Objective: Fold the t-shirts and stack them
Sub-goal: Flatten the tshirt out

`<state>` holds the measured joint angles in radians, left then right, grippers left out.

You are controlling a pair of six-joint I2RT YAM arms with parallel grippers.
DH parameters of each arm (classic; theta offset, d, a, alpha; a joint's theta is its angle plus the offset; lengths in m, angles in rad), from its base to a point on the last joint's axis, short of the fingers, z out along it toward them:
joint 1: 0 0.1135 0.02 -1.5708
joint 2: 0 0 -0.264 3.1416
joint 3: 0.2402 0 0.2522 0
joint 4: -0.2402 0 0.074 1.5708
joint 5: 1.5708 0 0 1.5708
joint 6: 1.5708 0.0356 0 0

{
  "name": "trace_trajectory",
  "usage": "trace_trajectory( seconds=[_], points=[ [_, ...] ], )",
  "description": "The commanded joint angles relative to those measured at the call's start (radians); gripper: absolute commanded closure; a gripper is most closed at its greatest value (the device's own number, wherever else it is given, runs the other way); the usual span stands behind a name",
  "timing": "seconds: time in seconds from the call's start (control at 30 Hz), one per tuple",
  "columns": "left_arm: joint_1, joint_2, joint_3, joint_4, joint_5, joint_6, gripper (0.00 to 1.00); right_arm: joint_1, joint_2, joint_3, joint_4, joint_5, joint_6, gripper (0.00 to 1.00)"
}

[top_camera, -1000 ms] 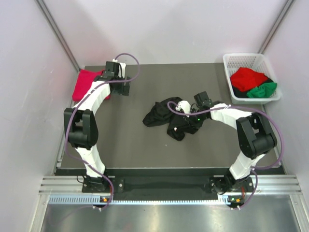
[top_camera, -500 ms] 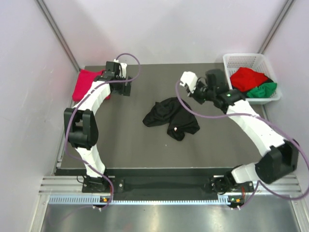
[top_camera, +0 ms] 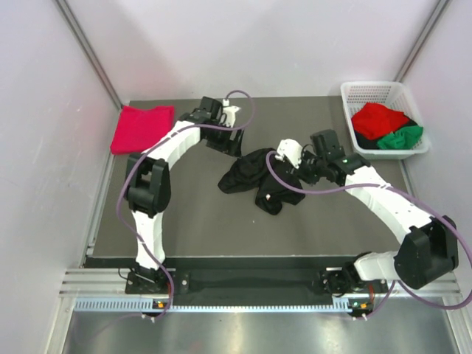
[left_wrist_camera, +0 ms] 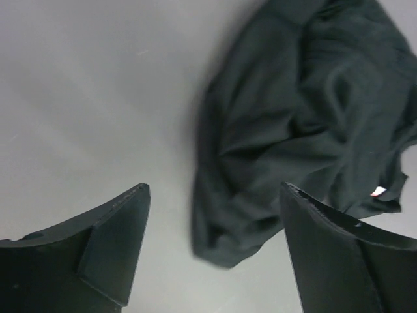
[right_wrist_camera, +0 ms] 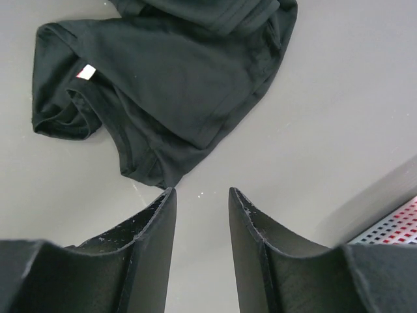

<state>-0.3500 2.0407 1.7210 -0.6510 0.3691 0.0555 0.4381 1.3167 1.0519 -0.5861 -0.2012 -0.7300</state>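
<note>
A black t-shirt point(top_camera: 259, 177) lies crumpled in the middle of the table, its small white tag point(right_wrist_camera: 86, 72) showing near one edge. My left gripper point(top_camera: 236, 145) hovers over the shirt's far left side, its jaws wide open point(left_wrist_camera: 215, 187), with black cloth point(left_wrist_camera: 293, 124) below and ahead of them. Just off the shirt's right edge is my right gripper point(top_camera: 295, 169), open point(right_wrist_camera: 202, 190) over bare table, with the black t-shirt point(right_wrist_camera: 169, 72) just ahead. A folded crimson-pink t-shirt point(top_camera: 141, 127) rests at the far left. Bright red point(top_camera: 377, 118) and green point(top_camera: 402, 137) t-shirts lie in the basket.
The white mesh basket point(top_camera: 352, 96) stands at the table's far right corner; its corner point(right_wrist_camera: 399, 228) shows at the lower right of the right wrist view. Pale walls close in the table on the left, back and right.
My left arm has swung right, from the crimson-pink t-shirt to the black one. My right arm has risen straight up from the black t-shirt, and its jaws have opened.
</note>
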Motion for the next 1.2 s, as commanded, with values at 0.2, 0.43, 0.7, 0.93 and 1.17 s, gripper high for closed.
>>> trace_trajectory(
  seconds=[0.2,0.43,0.7,0.93,1.17],
  points=[
    [-0.055,0.113,0.106,-0.041,0.111,0.014,0.44,-0.006,-0.045,-0.067,0.061,-0.004,-0.026,0.61],
    [-0.034,0.073,0.095,-0.035,0.094,0.026,1.00,0.013,0.056,-0.086,0.088,-0.041,-0.094,0.60],
    [0.035,-0.105,0.003,-0.032,-0.021,0.086,1.00,0.063,0.203,-0.015,0.132,-0.066,-0.121,0.57],
    [0.052,-0.132,-0.038,-0.035,-0.047,0.104,1.00,0.116,0.347,0.034,0.176,-0.046,-0.143,0.57],
    [0.055,-0.117,-0.025,-0.033,-0.036,0.098,1.00,0.116,0.386,0.048,0.218,0.017,-0.143,0.58]
  ],
)
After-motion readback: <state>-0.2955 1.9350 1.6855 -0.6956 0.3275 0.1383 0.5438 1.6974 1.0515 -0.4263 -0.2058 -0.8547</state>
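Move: The black t-shirt lies crumpled, its upper left edge about 4 cm right, 2 cm back and 5 cm below my left hand; the red t-shirt is some 31 cm left of that hand and 8 cm ahead. From my right hand, the t-shirt's right part is about 5 cm left, 1 cm ahead and 13 cm down. The white tag is roughly 8 cm left and 4 cm back, the basket about 34 cm right and 23 cm ahead. With my left hand I sink about 4 cm onto the black t-shirt's upper left edge, still drifting right, shut the fingers on it, then lift it and draw it about 8 cm left. Meanwhile I lower my half-open right hand some 11 cm to the t-shirt's right part, shifting left and turning slightly counter-clockwise, without closing. ##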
